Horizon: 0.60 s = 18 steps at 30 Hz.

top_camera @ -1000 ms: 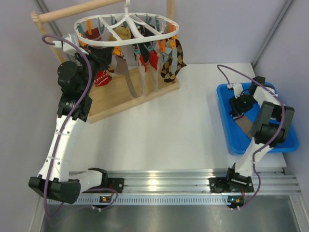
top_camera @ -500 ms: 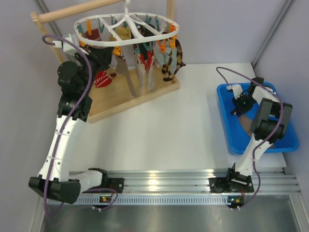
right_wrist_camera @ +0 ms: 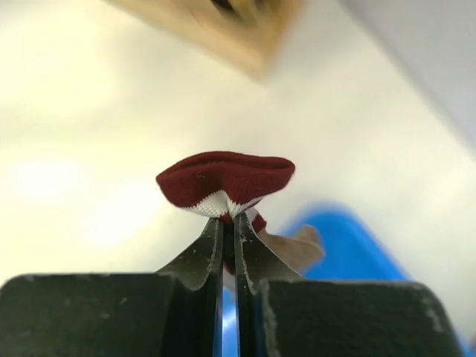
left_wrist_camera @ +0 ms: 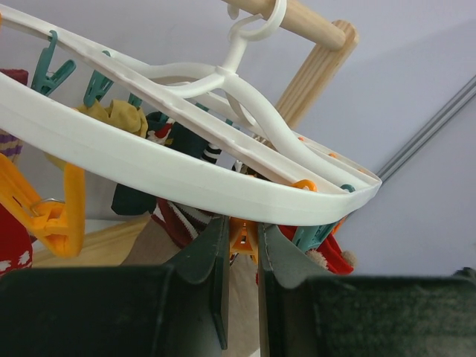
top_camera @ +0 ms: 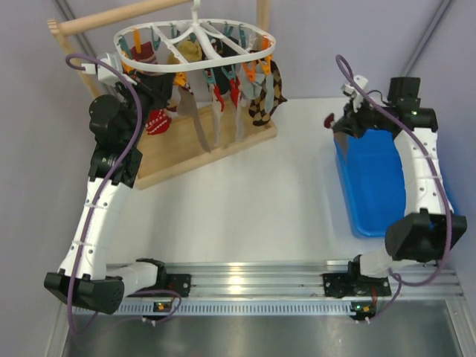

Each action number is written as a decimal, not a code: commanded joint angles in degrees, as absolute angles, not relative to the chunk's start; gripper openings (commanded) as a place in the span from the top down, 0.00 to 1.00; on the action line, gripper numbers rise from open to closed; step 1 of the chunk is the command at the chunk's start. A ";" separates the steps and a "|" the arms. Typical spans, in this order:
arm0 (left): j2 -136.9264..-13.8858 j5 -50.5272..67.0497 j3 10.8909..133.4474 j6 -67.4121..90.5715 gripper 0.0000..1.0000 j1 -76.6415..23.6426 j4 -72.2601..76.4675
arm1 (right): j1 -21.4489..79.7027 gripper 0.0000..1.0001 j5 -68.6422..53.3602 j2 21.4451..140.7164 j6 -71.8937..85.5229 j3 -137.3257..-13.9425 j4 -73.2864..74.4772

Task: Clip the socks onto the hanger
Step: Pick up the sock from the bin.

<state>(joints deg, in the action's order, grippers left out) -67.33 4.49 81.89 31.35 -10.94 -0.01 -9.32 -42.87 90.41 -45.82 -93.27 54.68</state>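
The hanger is a white oval ring hooked on a wooden rod, with several socks clipped under it. My left gripper is just under the ring's left side. In the left wrist view the gripper is shut on an orange peg below the ring. My right gripper hangs in the air over the blue tray's far left corner. In the right wrist view this gripper is shut on a sock with a dark red cuff, a white band and a tan body.
The wooden rod-and-tray frame holds the hanger at the back left. A blue tray lies at the right edge of the white table. A grey wall post runs behind the tray.
My right gripper shut on the sock in the blue tray and lifted it up and back toward the tray's far left corner. The left arm stayed put; the hung socks swayed a little.
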 commanded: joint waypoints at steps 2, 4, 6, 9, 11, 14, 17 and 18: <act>-67.50 5.45 81.48 31.38 1.00 -11.07 2.55 | 6.65 1.00 -56.95 81.48 -29.65 -96.07 45.92; -67.32 5.80 81.39 31.38 1.00 -11.07 2.72 | 13.84 1.00 -56.43 79.28 -19.28 -94.40 34.18; -67.15 6.85 81.12 31.55 1.00 -10.99 3.07 | 18.61 1.00 -55.38 78.92 -12.61 -94.30 28.76; -66.80 8.43 81.04 31.38 1.00 -10.99 3.51 | 26.18 1.00 -53.70 80.85 -6.18 -95.62 18.92; -66.53 9.66 81.12 31.12 1.00 -10.99 3.43 | 30.75 1.00 -52.39 83.65 -3.88 -97.20 14.27; -66.01 11.95 80.95 31.38 1.00 -10.99 3.43 | 35.76 1.00 -49.93 88.74 -3.07 -104.21 12.75; -65.57 12.66 80.86 31.20 1.00 -10.99 3.16 | 39.46 1.00 -44.14 93.40 -4.13 -107.74 11.87; -65.48 12.57 80.86 31.20 1.00 -10.90 2.82 | 40.07 1.00 -42.90 94.65 -4.74 -110.36 11.69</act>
<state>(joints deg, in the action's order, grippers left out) -66.78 9.93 81.17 31.35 -10.92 0.01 37.12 -48.45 92.01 -6.52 -103.85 18.06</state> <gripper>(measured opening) 0.180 0.022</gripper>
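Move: Out in the open over the bin's left edge, the right hand holds the sock by its maroon cuff. The orange clip on the hanger's near rim is level with it in reach, about 44 cm to its left and 25 cm higher; the left hand already has that clip between its fingers. The red-topped socks hang straight left some 30 cm and 18 up, the argyle sock 22 left, 5 ahead and 13 up. The blue bin's middle is 21 right, 5 back, 22 below. Sweeping the pinched sock fast to the left, about 34 cm, the right hand also climbs some 17 cm and draws back about 11, most of that early, so it comes round the near side of the hanging socks towards the clip. The wrist swings counter-clockwise and levels until the fingers point left. The left hand keeps its clip and eases the rim a little right and back. ##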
